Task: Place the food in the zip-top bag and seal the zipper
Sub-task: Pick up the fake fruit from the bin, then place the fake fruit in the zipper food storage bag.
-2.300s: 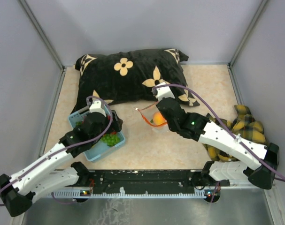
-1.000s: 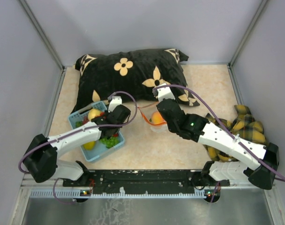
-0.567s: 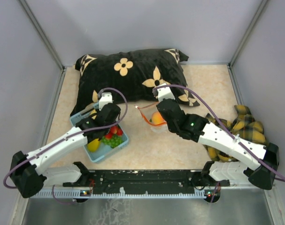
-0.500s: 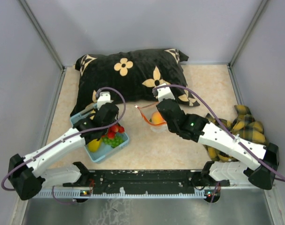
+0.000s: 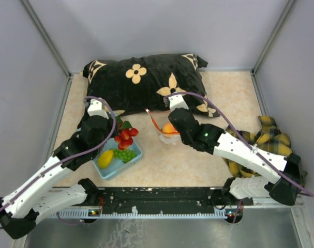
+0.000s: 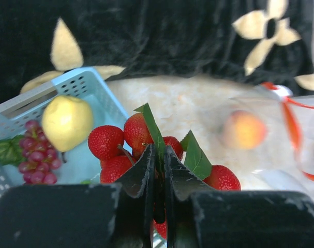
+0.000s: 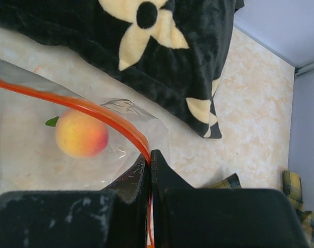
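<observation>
My left gripper is shut on the stem and leaves of a bunch of red lychees, held over the far right corner of the light blue basket. A yellow pear, purple grapes and green grapes lie in the basket. To the right, the clear zip-top bag stands with its mouth open and an orange-pink peach inside. My right gripper is shut on the bag's red zipper at the rim.
A black pillow with cream flower shapes lies behind the basket and the bag. A yellow plaid cloth is bunched at the right wall, beside my right arm. Grey walls enclose the beige tabletop.
My left gripper has closed on the lychee bunch and lifted it from the basket, its arm swinging back to the left. The right gripper still pinches the zipper, shifted slightly.
</observation>
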Robot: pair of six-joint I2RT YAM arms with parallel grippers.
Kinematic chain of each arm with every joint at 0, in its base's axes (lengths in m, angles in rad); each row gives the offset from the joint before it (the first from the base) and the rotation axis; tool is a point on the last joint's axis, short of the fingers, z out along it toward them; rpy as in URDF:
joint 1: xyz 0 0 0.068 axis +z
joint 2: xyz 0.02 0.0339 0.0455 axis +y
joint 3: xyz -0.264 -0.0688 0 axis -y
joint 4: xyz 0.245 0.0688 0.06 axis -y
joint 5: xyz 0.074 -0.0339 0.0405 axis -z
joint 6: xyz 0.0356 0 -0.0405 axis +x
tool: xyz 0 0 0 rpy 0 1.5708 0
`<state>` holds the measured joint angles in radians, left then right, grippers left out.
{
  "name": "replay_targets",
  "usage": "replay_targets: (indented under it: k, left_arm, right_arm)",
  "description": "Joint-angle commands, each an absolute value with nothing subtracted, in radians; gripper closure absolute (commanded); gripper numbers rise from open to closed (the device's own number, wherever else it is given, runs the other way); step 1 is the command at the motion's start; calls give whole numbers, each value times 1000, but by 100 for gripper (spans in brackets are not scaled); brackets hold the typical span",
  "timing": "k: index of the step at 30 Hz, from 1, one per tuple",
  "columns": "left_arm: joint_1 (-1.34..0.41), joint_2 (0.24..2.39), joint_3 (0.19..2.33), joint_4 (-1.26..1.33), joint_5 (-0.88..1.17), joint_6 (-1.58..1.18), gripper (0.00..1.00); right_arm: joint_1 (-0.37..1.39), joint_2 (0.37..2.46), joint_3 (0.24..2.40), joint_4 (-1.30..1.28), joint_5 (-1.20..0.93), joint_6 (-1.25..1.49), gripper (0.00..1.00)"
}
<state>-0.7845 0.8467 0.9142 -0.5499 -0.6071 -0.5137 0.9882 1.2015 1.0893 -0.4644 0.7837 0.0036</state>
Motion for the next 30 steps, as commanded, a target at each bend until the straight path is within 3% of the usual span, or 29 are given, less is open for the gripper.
replay_targets:
  k: [1, 16, 30]
  left_arm:
    - [-783, 762, 953, -433, -467, -451, 100]
    - [-784, 684, 941, -109, -85, -498, 100]
    - [-783, 705, 805, 258, -10, -648, 100]
  right_arm:
    - [999, 1227, 1161, -444, 777, 42, 100]
    - [999, 1289, 1205, -461, 688, 150, 100]
    - [999, 1306, 1195, -444, 596, 218, 100]
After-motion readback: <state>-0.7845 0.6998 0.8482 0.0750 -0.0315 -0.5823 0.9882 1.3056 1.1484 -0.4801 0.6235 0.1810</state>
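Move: The left hand already has the strawberry bunch; the bag's open mouth lies about 17 cm to its right, 2 ahead and some 4 lower. Inside the bag the peach sits roughly 20 right, 7 ahead and 16 down. The blue bin's middle is 6 cm to the left, 1 ahead and 18 below. For the right hand, still gripping the mouth's near corner, the strawberries hang about 21 cm left, level fore-and-aft and 4 lower; the mouth's middle is 7 left, 3 ahead and 3 down. Still pinching the strawberry bunch by its leafy stems, the left hand lifts about 15 cm while swinging some 9 cm right towards the bag and easing back 5. Its fingers turn clockwise to point at the right arm, tip upward, and the hand rolls left side down. The right hand keeps its grip on the bag corner and carries it left about 4.5 cm and slightly down, towards the bunch. ##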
